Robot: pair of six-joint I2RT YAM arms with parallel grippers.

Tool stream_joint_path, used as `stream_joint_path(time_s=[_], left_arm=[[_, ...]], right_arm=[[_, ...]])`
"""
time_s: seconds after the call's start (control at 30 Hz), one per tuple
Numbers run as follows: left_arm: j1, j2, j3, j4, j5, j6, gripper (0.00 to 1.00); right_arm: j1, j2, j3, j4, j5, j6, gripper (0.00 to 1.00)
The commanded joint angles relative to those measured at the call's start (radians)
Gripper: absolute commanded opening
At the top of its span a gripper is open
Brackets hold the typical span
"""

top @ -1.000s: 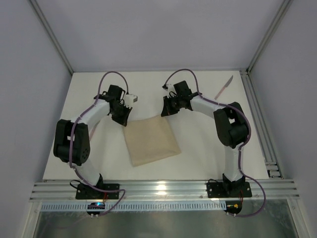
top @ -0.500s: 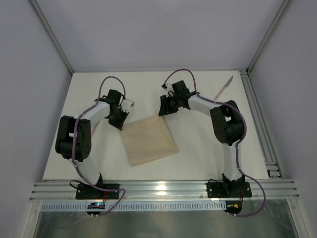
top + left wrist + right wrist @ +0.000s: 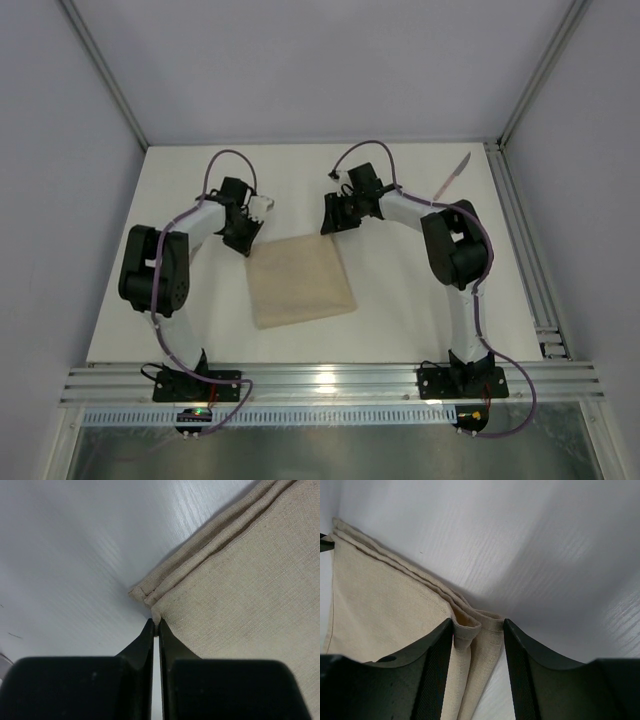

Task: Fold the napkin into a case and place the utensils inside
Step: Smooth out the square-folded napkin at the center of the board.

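The beige napkin point(image 3: 300, 280) lies flat mid-table, folded into a roughly square stack of layers; no case shows in any view. My left gripper point(image 3: 244, 242) is at its far left corner. In the left wrist view that gripper point(image 3: 155, 624) is shut, pinching the tip of the top layer of the napkin point(image 3: 240, 580). My right gripper point(image 3: 331, 221) is at the far right corner. Its jaws stand open around the gripper point point(image 3: 478, 630), with the curled corner of the napkin point(image 3: 385, 595) loose between them. Of the utensils, a knife point(image 3: 452, 175) with a pinkish handle lies far right.
The white table point(image 3: 400, 300) is bordered by a metal rail point(image 3: 520, 250) on the right and grey walls behind. The knife lies close to that rail, well away from both grippers.
My right gripper has opened and let go of the napkin's far right corner. The left arm's elbow has swung up while its gripper stays shut at the left corner.
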Motion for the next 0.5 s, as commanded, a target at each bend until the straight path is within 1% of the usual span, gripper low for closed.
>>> stream_joint_path(time_s=[0.0, 0.07, 0.17, 0.2, 0.23, 0.27, 0.3, 0.33, 0.37, 0.4, 0.43, 0.47], left_arm=[[0.000, 0.019, 0.054, 0.049, 0.018, 0.002, 0.02], [0.002, 0.033, 0.071, 0.050, 0.021, 0.002, 0.03], [-0.006, 0.056, 0.101, 0.050, 0.021, -0.001, 0.03], [-0.006, 0.064, 0.109, 0.050, 0.019, -0.003, 0.04], [-0.009, 0.068, 0.121, 0.047, 0.022, -0.005, 0.06], [-0.011, 0.082, 0.149, 0.044, 0.022, -0.008, 0.09], [-0.011, 0.091, 0.169, 0.036, 0.022, -0.008, 0.15], [-0.015, 0.097, 0.189, 0.017, 0.018, -0.009, 0.22], [-0.018, 0.102, 0.232, 0.004, 0.013, -0.009, 0.25], [-0.018, 0.100, 0.252, -0.005, 0.013, -0.015, 0.31], [-0.018, 0.091, 0.267, -0.014, 0.015, -0.017, 0.33], [-0.018, 0.082, 0.279, -0.029, 0.016, -0.018, 0.35]], right_arm=[[0.001, -0.004, 0.001, -0.011, -0.003, 0.021, 0.49], [-0.003, -0.004, -0.003, -0.017, 0.029, 0.030, 0.49], [-0.014, -0.016, -0.026, 0.001, 0.038, 0.065, 0.34], [-0.023, -0.024, -0.049, 0.012, 0.038, 0.076, 0.25], [-0.028, -0.033, -0.062, 0.021, 0.038, 0.100, 0.21], [-0.033, -0.051, -0.075, 0.046, 0.043, 0.114, 0.18], [-0.045, -0.062, -0.106, 0.060, 0.046, 0.131, 0.13], [-0.051, -0.071, -0.124, 0.078, 0.057, 0.169, 0.11], [-0.057, -0.096, -0.143, 0.087, 0.069, 0.191, 0.10], [-0.075, -0.110, -0.189, 0.096, 0.099, 0.212, 0.08], [-0.086, -0.126, -0.219, 0.131, 0.115, 0.235, 0.04], [-0.097, -0.145, -0.252, 0.155, 0.127, 0.284, 0.04]])
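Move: The napkin's far-left corner is already pinched at the left fingertips, level with the hand. Its far-right corner lies between the right hand's open fingers, about 1 cm below their tips, and some 16 cm to the right and 5 cm farther out from the left hand. The napkin's middle is about 10 cm right and 7 cm back from the left hand, or 6 cm left and 12 cm back from the right. Draw the left gripper forward about 5 cm and a little right with the napkin's far-left corner, then open its fingers late and lift off by 1–2 cm. Meanwhile sink the right gripper slightly, shut its fingers on the far-right corner and pull right about 3 cm, turning the wrist some 10 degrees clockwise. ##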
